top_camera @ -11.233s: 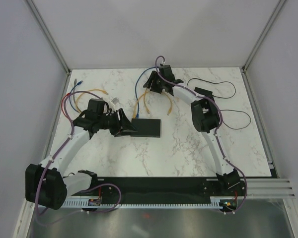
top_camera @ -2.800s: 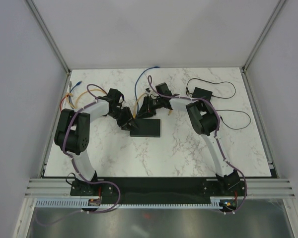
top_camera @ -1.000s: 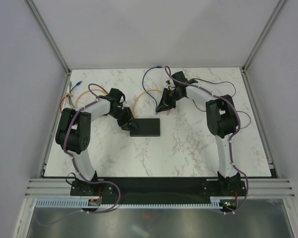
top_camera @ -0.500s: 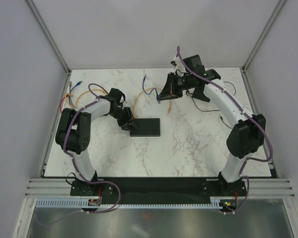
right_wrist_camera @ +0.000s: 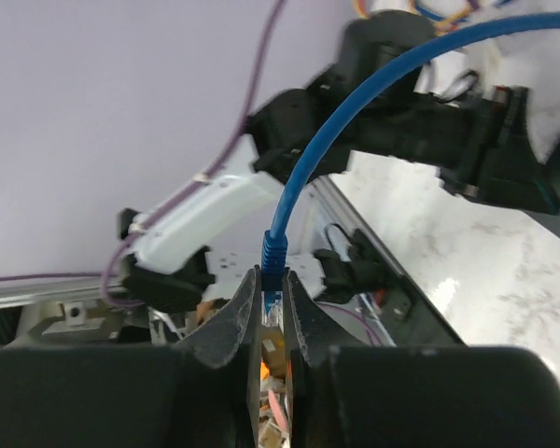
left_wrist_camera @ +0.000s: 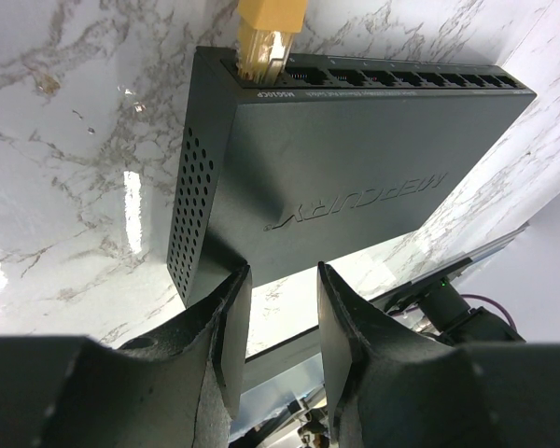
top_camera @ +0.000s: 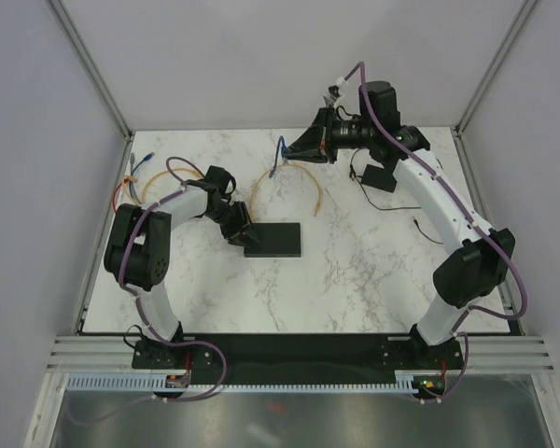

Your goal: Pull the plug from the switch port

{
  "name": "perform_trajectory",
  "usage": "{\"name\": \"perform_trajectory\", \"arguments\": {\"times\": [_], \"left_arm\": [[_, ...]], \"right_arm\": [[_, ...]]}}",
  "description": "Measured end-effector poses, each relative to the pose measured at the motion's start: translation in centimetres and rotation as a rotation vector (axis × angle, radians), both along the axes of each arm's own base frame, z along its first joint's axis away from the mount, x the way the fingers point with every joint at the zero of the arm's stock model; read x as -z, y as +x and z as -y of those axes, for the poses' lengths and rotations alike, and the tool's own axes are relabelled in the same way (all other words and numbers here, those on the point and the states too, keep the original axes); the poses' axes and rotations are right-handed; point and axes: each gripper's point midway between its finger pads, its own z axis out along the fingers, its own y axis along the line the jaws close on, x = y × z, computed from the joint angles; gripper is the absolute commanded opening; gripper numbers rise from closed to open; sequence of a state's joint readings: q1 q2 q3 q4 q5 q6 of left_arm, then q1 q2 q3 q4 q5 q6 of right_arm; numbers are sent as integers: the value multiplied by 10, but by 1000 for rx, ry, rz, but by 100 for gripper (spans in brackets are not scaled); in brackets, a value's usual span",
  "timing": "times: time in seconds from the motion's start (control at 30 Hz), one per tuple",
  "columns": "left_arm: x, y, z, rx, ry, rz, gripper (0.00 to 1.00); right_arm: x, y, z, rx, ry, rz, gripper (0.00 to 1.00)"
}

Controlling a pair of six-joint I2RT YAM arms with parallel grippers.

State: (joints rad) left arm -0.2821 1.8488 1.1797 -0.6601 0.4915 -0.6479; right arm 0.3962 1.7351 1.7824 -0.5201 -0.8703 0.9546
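Note:
The black switch (top_camera: 278,240) lies flat at the table's middle. In the left wrist view the switch (left_wrist_camera: 355,177) shows its row of ports, with an orange plug (left_wrist_camera: 266,37) seated in the end port. My left gripper (top_camera: 243,233) (left_wrist_camera: 280,280) stands only a little open, its fingertips at the switch's left short end and nothing between the pads. My right gripper (top_camera: 299,149) (right_wrist_camera: 273,280) is raised high at the back, shut on a blue plug (right_wrist_camera: 274,257). The blue cable (top_camera: 278,159) hangs from it, free of the switch.
An orange cable (top_camera: 289,174) arcs behind the switch. A small black adapter block (top_camera: 381,175) with a thin black cord sits at the back right. Several loose cables (top_camera: 140,182) lie at the back left by the wall frame.
My right arm has swung up and back to the right, carrying the blue plug away from the switch. The left gripper has moved down to the switch, which has stayed put.

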Motion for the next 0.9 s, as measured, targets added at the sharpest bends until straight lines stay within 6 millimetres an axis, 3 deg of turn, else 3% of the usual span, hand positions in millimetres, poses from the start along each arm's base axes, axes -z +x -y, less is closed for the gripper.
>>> {"name": "perform_trajectory", "arguments": {"times": [0.2, 0.3, 0.37, 0.4, 0.53, 0.6, 0.7, 0.9], "left_arm": [[0, 0, 0, 1, 0, 1, 42], [0, 0, 0, 1, 0, 1, 44], [-1, 0, 0, 4, -1, 4, 48], [-2, 0, 1, 9, -6, 9, 54], [-18, -1, 6, 44, -54, 50, 72], [-38, -2, 12, 66, -114, 92, 81], [-95, -5, 26, 114, -252, 224, 88], [-248, -37, 42, 211, -569, 622, 94]], "right_arm": [[-85, -14, 4, 20, 222, 88, 0], [-114, -23, 8, 12, 303, 121, 0], [-126, -26, 10, 2, 336, 139, 0], [-128, -27, 10, -5, 346, 147, 0], [-120, -30, 9, -34, 348, 148, 0], [-103, -30, 9, -41, 328, 137, 0], [-85, -30, 9, -44, 295, 134, 0], [-65, -37, 13, -48, 243, 154, 0]]}}
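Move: The left hand hangs half open over the near left corner of the switch, whose middle is about 6 cm to its right, 1 cm ahead and 3 cm below; the orange plug still in its port is some 6 cm ahead and 2 cm lower. The blue plug is already out and in the right fingers, roughly 31 cm above the left hand, 5 cm ahead and 9 cm right. From the right hand, the switch lies about 5 cm left, 3 cm back and 34 cm below. The right hand keeps its pinch on the blue plug and carries it up about 13 cm, drawing back a little and tipping its fingers upward, then sinks again by roughly half that. The left hand waits at first, then leaves the switch in a quick climb of some 25 cm towards the held blue plug, easing a few centimetres back and right while its fingers open wide and swing from steeply down to pointing right and nearly level. ##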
